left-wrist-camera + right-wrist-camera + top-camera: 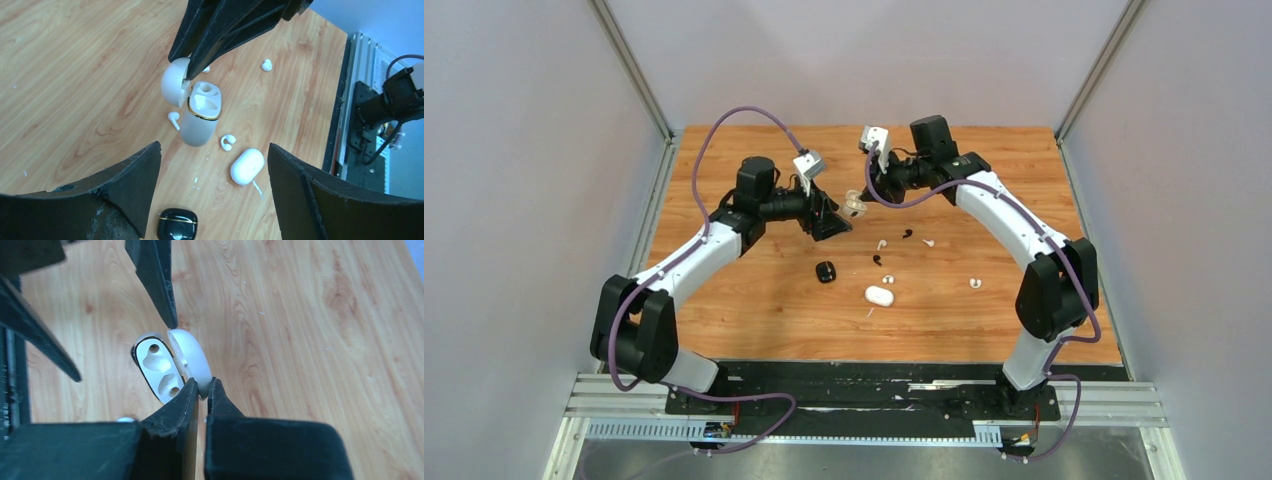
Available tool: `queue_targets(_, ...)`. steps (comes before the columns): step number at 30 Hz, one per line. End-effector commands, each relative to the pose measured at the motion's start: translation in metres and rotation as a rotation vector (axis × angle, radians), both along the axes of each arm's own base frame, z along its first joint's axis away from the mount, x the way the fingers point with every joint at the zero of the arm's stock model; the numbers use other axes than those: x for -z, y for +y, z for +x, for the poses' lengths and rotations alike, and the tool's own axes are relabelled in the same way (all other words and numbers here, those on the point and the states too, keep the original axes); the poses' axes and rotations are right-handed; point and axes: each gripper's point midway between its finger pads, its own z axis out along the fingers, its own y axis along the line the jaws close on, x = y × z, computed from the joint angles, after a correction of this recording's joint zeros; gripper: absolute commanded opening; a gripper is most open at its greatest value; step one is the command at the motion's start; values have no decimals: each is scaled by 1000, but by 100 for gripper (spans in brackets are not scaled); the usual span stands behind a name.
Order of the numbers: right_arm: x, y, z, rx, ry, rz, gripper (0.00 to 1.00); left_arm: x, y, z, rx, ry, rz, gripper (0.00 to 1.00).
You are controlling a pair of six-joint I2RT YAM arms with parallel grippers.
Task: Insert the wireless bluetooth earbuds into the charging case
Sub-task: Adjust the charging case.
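The charging case [200, 117], pale grey with a gold rim, hangs open above the table, and both its sockets look empty. My right gripper [202, 386] is shut on its flipped-up lid [190, 357]; from above it shows as the right gripper [862, 198]. My left gripper [215, 172] stands open just below and around the case without touching it, and is seen from above as the left gripper [832, 222]. Wireless bluetooth earbuds lie loose on the wood: a white stemmed one [173, 119], a white hooked one [228, 142], another white one [266, 64] and a black one [908, 234].
A closed white case [247, 166] and a closed black case [176, 223] lie on the wooden table [754, 300] under the left gripper. More earbuds [974, 283] are scattered to the right. Grey walls enclose the table on three sides.
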Motion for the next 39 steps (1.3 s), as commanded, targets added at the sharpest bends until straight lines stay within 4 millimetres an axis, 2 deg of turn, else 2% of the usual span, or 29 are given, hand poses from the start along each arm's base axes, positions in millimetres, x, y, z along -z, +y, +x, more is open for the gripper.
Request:
queue_targets(1, -31, -1, 2, -47, -238, -51, 0, -41, 12, 3, -40, 12, -21, 84)
queue_targets(2, -28, 0, 0, -67, -270, -71, 0, -50, 13, 5, -44, 32, -25, 84)
queue_targets(3, -27, 1, -3, -87, -302, -87, 0, -48, 15, 11, -59, 68, -21, 81)
queue_targets(4, -25, 2, -5, -105, -331, -104, 0, -56, 17, 14, -65, 96, -12, 80)
queue_targets(5, -23, 3, -8, -121, -355, -120, 0, -50, 17, 19, -67, 132, 1, 77)
queue_targets(6, -23, 4, -9, -136, -380, -131, 0, -56, 18, 18, -60, 158, 10, 76)
queue_targets(7, -23, 5, -10, -149, -399, -143, 0, -50, 16, 21, -53, 191, 20, 74)
queue_targets(8, -23, 6, -11, -158, -413, -153, 0, -55, 15, 21, -41, 209, 21, 73)
queue_targets(9, -24, 7, -12, -165, -425, -163, 0, -50, 14, 23, -40, 237, 27, 72)
queue_targets(12, -25, 11, -14, -175, -436, -179, 0, -51, 11, 24, -24, 276, 34, 71)
queue_targets(15, -25, 14, -18, -184, -429, -185, 0, -39, 10, 28, -27, 338, 64, 70)
queue_targets(22, -21, 16, -22, -188, -424, -203, 0, -30, 6, 15, 62, 438, 62, 72)
queue_targets(27, -20, 19, -22, -194, -427, -206, 0, -27, 2, 11, 100, 473, 48, 71)
queue_targets(39, -22, 28, -27, -214, -443, -203, 0, -22, -5, 10, 172, 535, 14, 51)
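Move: My open left hand goes for the charging case, hanging open about 3 cm to its right, 2 cm ahead and a touch above. About 20 cm lower on the table, the black case lies some 8 cm back and 4 cm left of that hand, and a loose white earbud 2 cm back and 8 cm right. From my right hand, which already pinches the lid, the case's middle is roughly 2 cm left and 2 cm back. I swing my left hand up about 7 cm and forward 4, then bring it down and back towards the charging case, rolling it some 30 degrees, far side down. Its wide fingers end up straddling the case and begin to narrow, not yet shut. Meanwhile my right hand keeps its pinch on the lid, draws back about 3 cm and slightly left, rolls far side up and dips its fingertips. ##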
